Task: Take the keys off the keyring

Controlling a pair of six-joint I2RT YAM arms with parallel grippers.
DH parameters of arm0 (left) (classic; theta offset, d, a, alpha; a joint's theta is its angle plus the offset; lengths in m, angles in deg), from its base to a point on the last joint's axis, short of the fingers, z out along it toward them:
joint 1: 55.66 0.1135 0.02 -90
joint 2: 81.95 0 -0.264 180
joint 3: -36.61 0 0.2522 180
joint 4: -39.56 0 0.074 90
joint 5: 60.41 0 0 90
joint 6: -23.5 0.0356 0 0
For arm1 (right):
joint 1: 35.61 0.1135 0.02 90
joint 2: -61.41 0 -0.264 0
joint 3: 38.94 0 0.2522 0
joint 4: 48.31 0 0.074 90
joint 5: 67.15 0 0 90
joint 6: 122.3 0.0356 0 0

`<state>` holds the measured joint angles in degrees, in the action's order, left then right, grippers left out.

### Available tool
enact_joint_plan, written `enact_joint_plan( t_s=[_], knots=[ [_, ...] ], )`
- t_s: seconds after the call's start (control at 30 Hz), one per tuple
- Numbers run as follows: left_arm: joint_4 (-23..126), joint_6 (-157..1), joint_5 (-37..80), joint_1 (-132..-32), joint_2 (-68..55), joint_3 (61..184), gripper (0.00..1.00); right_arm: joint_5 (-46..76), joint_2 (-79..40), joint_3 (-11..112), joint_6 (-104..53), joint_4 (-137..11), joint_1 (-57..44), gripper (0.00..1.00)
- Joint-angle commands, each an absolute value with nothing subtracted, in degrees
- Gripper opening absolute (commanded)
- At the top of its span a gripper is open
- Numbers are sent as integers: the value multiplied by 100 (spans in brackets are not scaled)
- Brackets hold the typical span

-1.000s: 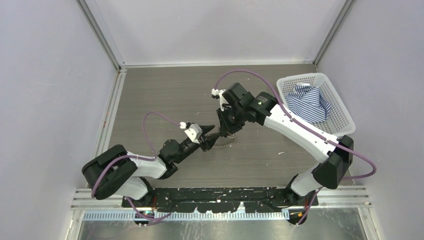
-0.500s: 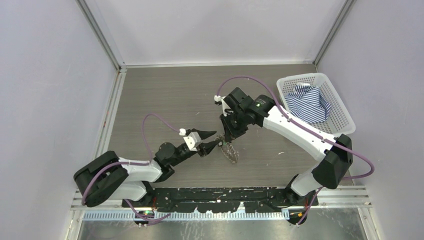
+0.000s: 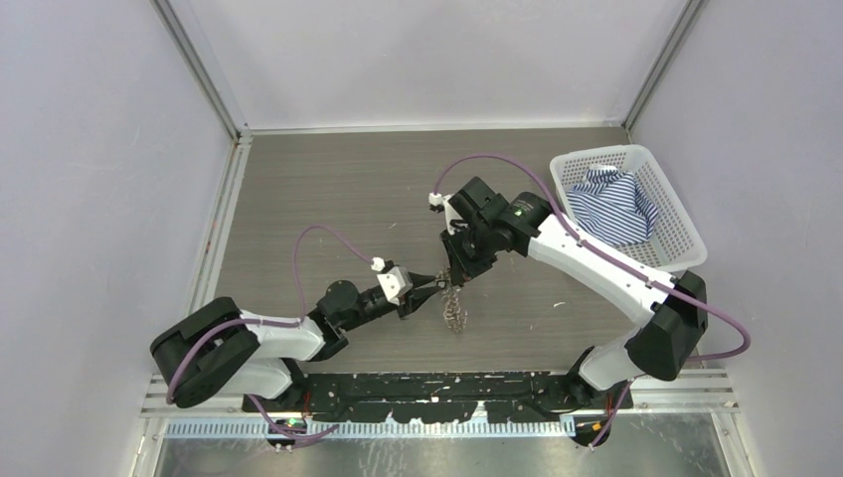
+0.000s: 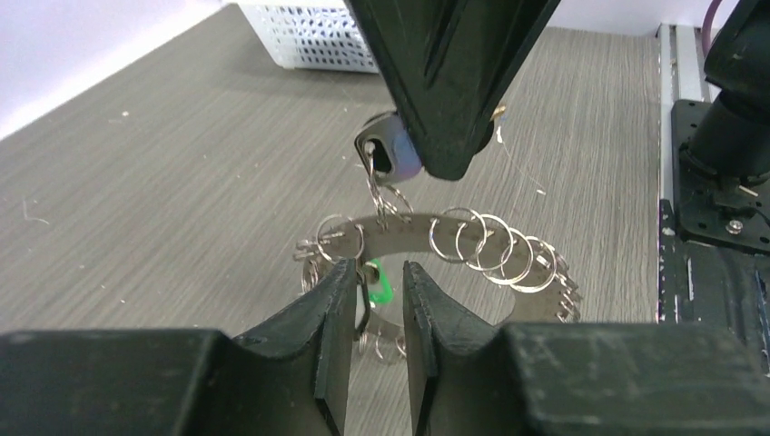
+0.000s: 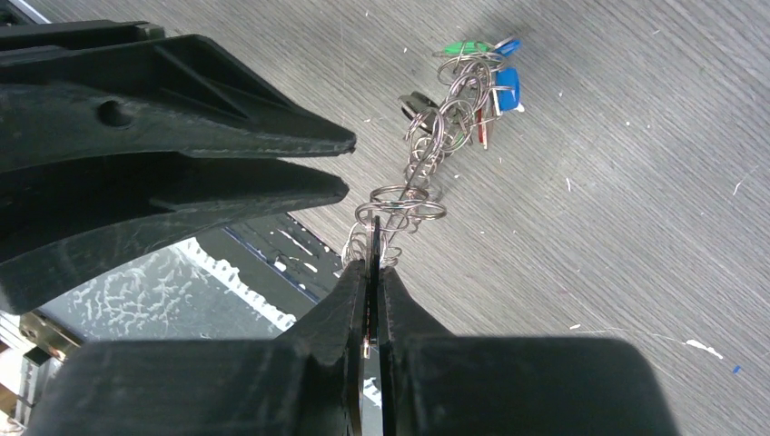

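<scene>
The keyring hangs on edge from my right gripper, low over the table. In the left wrist view its flat metal band carries several small split rings. My right gripper is shut on a dark-headed key at the top of the chain. Green, blue and red keys dangle at the far end. My left gripper is level with the ring, its jaws a narrow gap apart. The green key head is well beyond that gap, untouched.
A white basket holding a striped shirt stands at the right. The black base rail runs along the near edge, close behind the keyring. Grey walls close in the left, back and right sides.
The keyring stayed hanging from the right gripper. The left gripper narrowed its jaws and moved in at the ring. The right gripper shifted slightly nearer.
</scene>
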<state>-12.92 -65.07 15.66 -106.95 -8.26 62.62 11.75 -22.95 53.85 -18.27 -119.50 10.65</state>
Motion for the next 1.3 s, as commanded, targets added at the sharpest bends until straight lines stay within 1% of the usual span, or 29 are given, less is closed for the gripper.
enact_joint_plan(
  t_s=[0.0,0.23,0.7,0.83,0.93,1.03,1.13,1.27],
  knots=[
    [-1846,-6615,1573,-10751,-518,6494,26,1062,-1982,5436,-1847,-11802,1054,1],
    [-2314,-6746,1739,-10813,-165,6561,24,1054,-1962,5425,-1813,-11799,1053,1],
    [-2770,-6840,1883,-10960,222,6687,19,1052,-1960,5482,-1781,-11832,1053,1],
    [-2798,-6836,1956,-11006,283,6737,12,1049,-1945,5463,-1762,-11815,1049,1],
    [-2799,-6785,2028,-11032,282,6746,2,1091,-1914,5428,-1747,-11815,1054,1],
    [-2798,-6741,2218,-11073,227,6733,1,1151,-1885,5379,-1733,-11834,1051,1],
    [-2581,-6728,2507,-11160,20,6792,0,1160,-1884,5304,-1669,-11815,1060,1],
    [-1401,-6712,2803,-11290,-600,7133,1,1120,-1898,5190,-1597,-11700,1147,1]
  ],
)
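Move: The small wire ring hanging from the key's hole is about 3 cm to the left hand's right, some 1 cm ahead and level with its half-open fingers. The key, clamped in the right fingers, is about 4 cm right, 1 cm ahead and 1 cm up; the big keyring hangs some 4 cm right, 2 cm back and 5 cm below. From the right hand the small ring is about 2 cm left and 2 cm down, neither ahead nor back. The left fingertips close fully on the small wire ring right beside the key's hole and pinch it, after the left hand has eased about 2.5 cm to its right towards the key, first dipping a centimetre or so and then coming back up. The right hand stays in place and keeps its grip on the key. ##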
